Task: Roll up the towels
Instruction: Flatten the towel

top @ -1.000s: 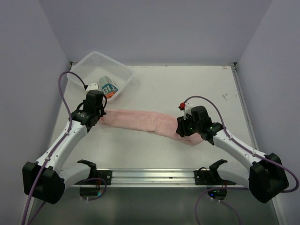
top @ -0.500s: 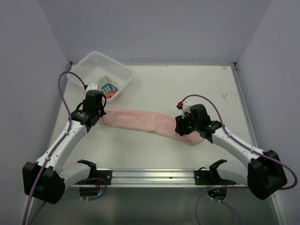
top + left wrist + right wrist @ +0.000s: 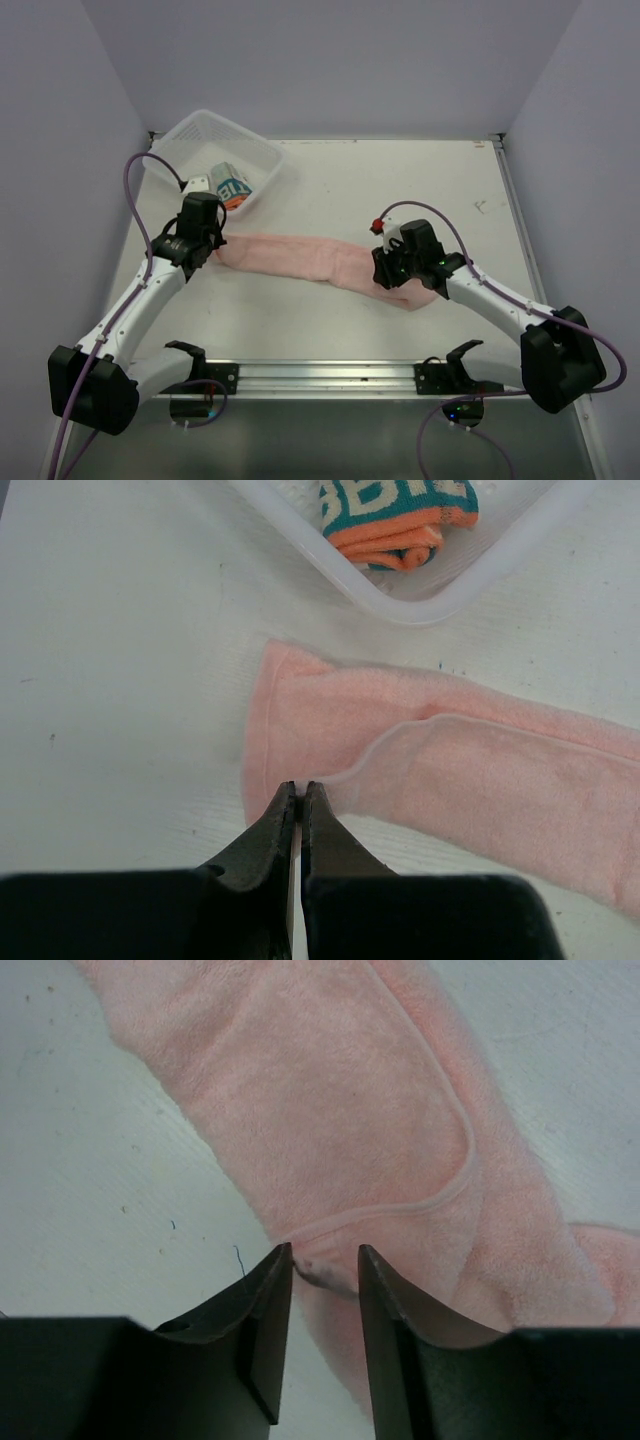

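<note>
The pale pink towel (image 3: pixel 300 258) lies in a long folded strip across the table, from left to right. My left gripper (image 3: pixel 214 253) is at its left end, and the left wrist view shows the gripper (image 3: pixel 300 788) shut on the towel's (image 3: pixel 450 770) thin hem. My right gripper (image 3: pixel 386 278) is at the right end. There its jaws (image 3: pixel 325 1252) stand open astride a raised fold of the pink towel (image 3: pixel 340 1110), and the left fingertip touches it. The printed teal, white and orange towel (image 3: pixel 232 187) lies folded in the basket, and it also shows in the left wrist view (image 3: pixel 400 515).
A white mesh basket (image 3: pixel 200 130) stands tilted at the back left, with its rim (image 3: pixel 430 605) just beyond the pink towel's left end. A metal rail (image 3: pixel 320 377) runs along the near edge between the arm bases. Walls close in the left, right and back.
My right gripper has shifted slightly left and away along the towel's right end. The left gripper and the towel's left end have stayed put.
</note>
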Controlling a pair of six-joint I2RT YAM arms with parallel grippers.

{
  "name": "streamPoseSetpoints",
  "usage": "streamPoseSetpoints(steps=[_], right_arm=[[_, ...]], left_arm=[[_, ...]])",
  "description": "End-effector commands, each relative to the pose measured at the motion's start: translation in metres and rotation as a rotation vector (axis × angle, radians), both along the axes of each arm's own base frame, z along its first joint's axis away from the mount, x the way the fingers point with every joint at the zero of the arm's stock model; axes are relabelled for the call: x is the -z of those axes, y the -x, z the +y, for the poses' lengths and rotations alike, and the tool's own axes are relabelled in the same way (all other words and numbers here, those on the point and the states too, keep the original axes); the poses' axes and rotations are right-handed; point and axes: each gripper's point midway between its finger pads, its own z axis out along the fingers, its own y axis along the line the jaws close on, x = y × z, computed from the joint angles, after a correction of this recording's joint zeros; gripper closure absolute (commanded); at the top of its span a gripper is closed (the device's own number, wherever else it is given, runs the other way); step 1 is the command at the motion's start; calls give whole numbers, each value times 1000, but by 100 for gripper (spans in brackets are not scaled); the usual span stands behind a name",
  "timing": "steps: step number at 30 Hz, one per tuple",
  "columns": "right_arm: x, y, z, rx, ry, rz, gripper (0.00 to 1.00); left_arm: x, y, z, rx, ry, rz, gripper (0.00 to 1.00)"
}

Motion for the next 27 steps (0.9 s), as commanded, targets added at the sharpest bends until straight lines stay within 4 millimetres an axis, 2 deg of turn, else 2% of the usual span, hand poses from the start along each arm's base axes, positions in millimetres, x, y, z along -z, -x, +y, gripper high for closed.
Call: streamPoseSetpoints(steps=[1, 3, 4, 6, 7, 10, 13, 14, 16, 21, 22, 24, 25, 27], right_arm=[[-12, -16, 0, 14, 12, -69, 67], [-10, -17, -2, 22, 19, -71, 73], [-8, -17, -3, 28, 27, -67, 80], [-8, -17, -2, 28, 25, -64, 88], [-11, -18, -2, 35, 24, -70, 94], [-31, -23, -3, 57, 10, -110, 100], [-64, -35, -15, 123, 23, -208, 100], [-75, -40, -24, 167, 36, -243, 100], [-94, -48, -34, 248, 0, -254, 100], [-129, -66, -67, 421, -80, -293, 100], [-137, -72, -79, 468, -91, -308, 100], [-148, -76, -86, 494, -120, -312, 100], [-161, -82, -95, 522, -132, -336, 100], [-174, -88, -103, 545, -151, -347, 100]], left_arm=[[-10, -9, -1, 7, 10, -45, 100], [-10, -9, -1, 8, 9, -46, 100], [-10, -9, -1, 8, 9, -46, 100], [-11, -9, -1, 8, 10, -47, 100], [-10, -9, -1, 7, 9, -46, 100], [-9, -9, -1, 6, 9, -43, 100], [-13, -10, 2, -11, 3, -53, 100], [-14, -10, 5, -26, -9, -56, 100], [-18, -9, 8, -45, -15, -62, 100], [-26, -4, 19, -95, -45, -78, 100], [-29, -2, 22, -108, -48, -82, 100], [-38, -1, 27, -142, -55, -105, 100], [-41, 0, 29, -151, -54, -111, 100], [-55, -2, 29, -164, -43, -146, 100]])
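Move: Right between the right hand's half-open fingertips, within a centimetre or so, is the upper edge of the pink towel; the towel's loose right end lies about 11 cm to the right and 3 cm nearer the base. The left hand keeps its pinch on the towel's other end, held above the table. From it, that upper edge lies some 38 cm right, 7 cm back and 9 cm lower, and the basket about 15 cm straight ahead. Closing on the pink towel's edge, the right fingers pinch it almost in place, then carry it up about 14 cm while sweeping some 10 cm right and 8 cm forward, away from the left hand. The wrist swings clockwise about 30 degrees and the fingers tip upward. Late on, the still-gripping left hand draws roughly 2 cm left and 1 cm up. ##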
